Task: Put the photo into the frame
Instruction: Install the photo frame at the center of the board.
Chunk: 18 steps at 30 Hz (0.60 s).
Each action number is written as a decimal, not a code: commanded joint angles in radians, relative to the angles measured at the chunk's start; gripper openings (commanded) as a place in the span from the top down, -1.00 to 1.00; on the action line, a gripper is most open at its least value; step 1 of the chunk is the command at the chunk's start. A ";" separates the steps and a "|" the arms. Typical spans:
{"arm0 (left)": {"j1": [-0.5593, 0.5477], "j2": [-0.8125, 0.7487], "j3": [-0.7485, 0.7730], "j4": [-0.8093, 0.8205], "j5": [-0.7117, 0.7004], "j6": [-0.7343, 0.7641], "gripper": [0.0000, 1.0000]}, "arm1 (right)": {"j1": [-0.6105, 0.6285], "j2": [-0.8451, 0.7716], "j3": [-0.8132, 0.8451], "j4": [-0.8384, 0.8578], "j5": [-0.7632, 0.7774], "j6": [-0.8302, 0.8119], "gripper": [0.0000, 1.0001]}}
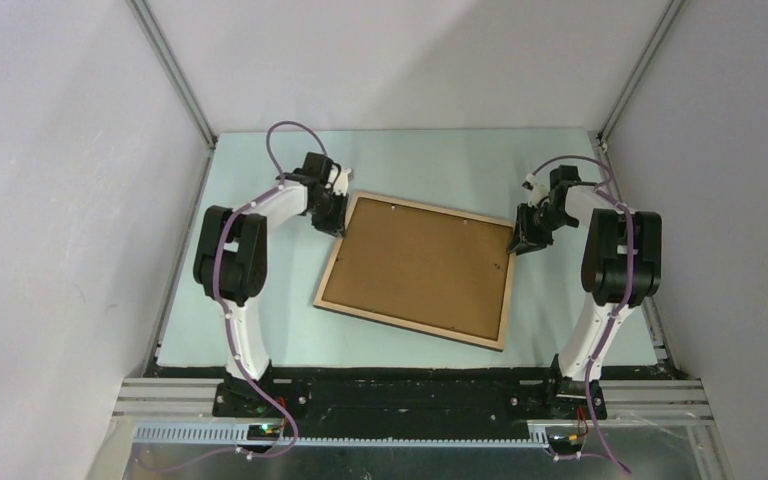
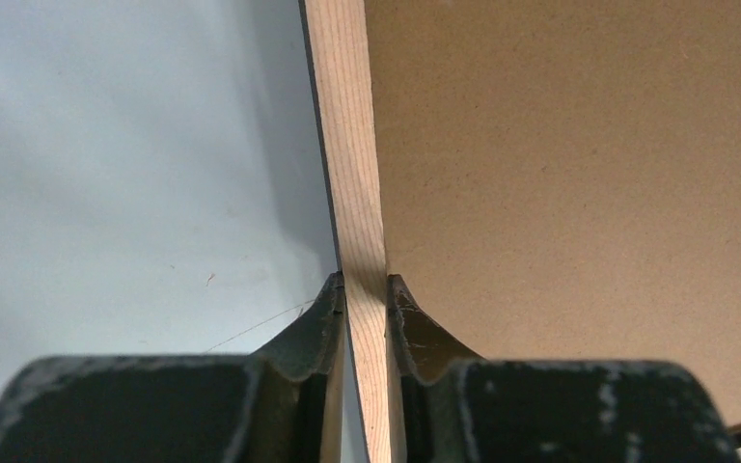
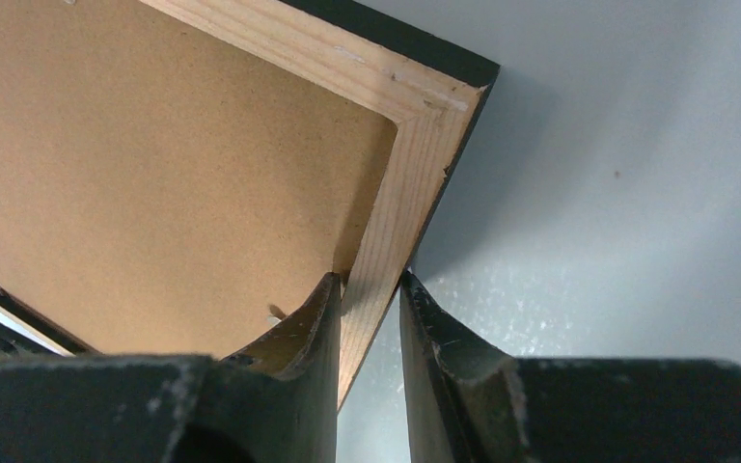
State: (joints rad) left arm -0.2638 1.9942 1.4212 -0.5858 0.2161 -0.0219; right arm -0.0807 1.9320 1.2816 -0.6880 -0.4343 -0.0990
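Observation:
The frame (image 1: 410, 327) lies with its light wood back up on the table, skewed, and a brown backing board (image 1: 418, 265) fills it. The photo is hidden. My left gripper (image 1: 332, 222) is at the frame's far left corner. In the left wrist view its jaws (image 2: 365, 285) press both sides of the wood rail (image 2: 349, 145), beside the board (image 2: 579, 174). My right gripper (image 1: 520, 240) is at the far right corner. Its jaws (image 3: 371, 280) are shut across the right rail (image 3: 415, 164), one finger inside against the board (image 3: 154, 174), the other on the black outer edge.
The pale green table (image 1: 260, 300) is enclosed by grey walls on the left, right and back, with metal posts at the far corners. Both arm bases stand at the near edge.

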 commanded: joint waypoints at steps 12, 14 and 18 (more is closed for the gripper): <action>0.103 -0.216 -0.300 -0.015 0.147 -0.022 1.00 | 0.062 0.314 0.559 -0.209 -0.233 -0.140 0.45; 0.119 -0.236 -0.328 -0.016 0.159 -0.023 1.00 | 0.068 0.326 0.578 -0.214 -0.245 -0.139 0.20; 0.149 -0.257 -0.346 -0.015 0.173 -0.018 1.00 | 0.073 0.287 0.527 -0.177 -0.234 -0.134 -0.09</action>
State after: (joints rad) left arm -0.1368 1.7741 1.1049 -0.5373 0.3504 -0.0769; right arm -0.0090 2.2650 1.8038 -0.8471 -0.6182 -0.2134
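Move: Both hands already pinch the photo frame's short side rails, with the frame lying skewed, its right end nearer the bases. From the left hand the frame's middle is about 17 cm right and 8 cm back; its far left corner lies some 10 cm ahead and 3 cm right. From the right hand the middle is about 21 cm left and 4 cm back, the far right corner some 8 cm ahead and 1 cm right, and a metal clip about 3 cm back and 3 cm left. Keeping its pinch on the left rail, the left hand drags that end back about 6.5 cm and some 4 cm to the left. The right hand, gripping the right rail, pushes its end forward about 9 cm and 5 cm left, turning some 10 degrees counter-clockwise, then opens and rises a centimetre or so, letting go with the fingers still around the rail. ##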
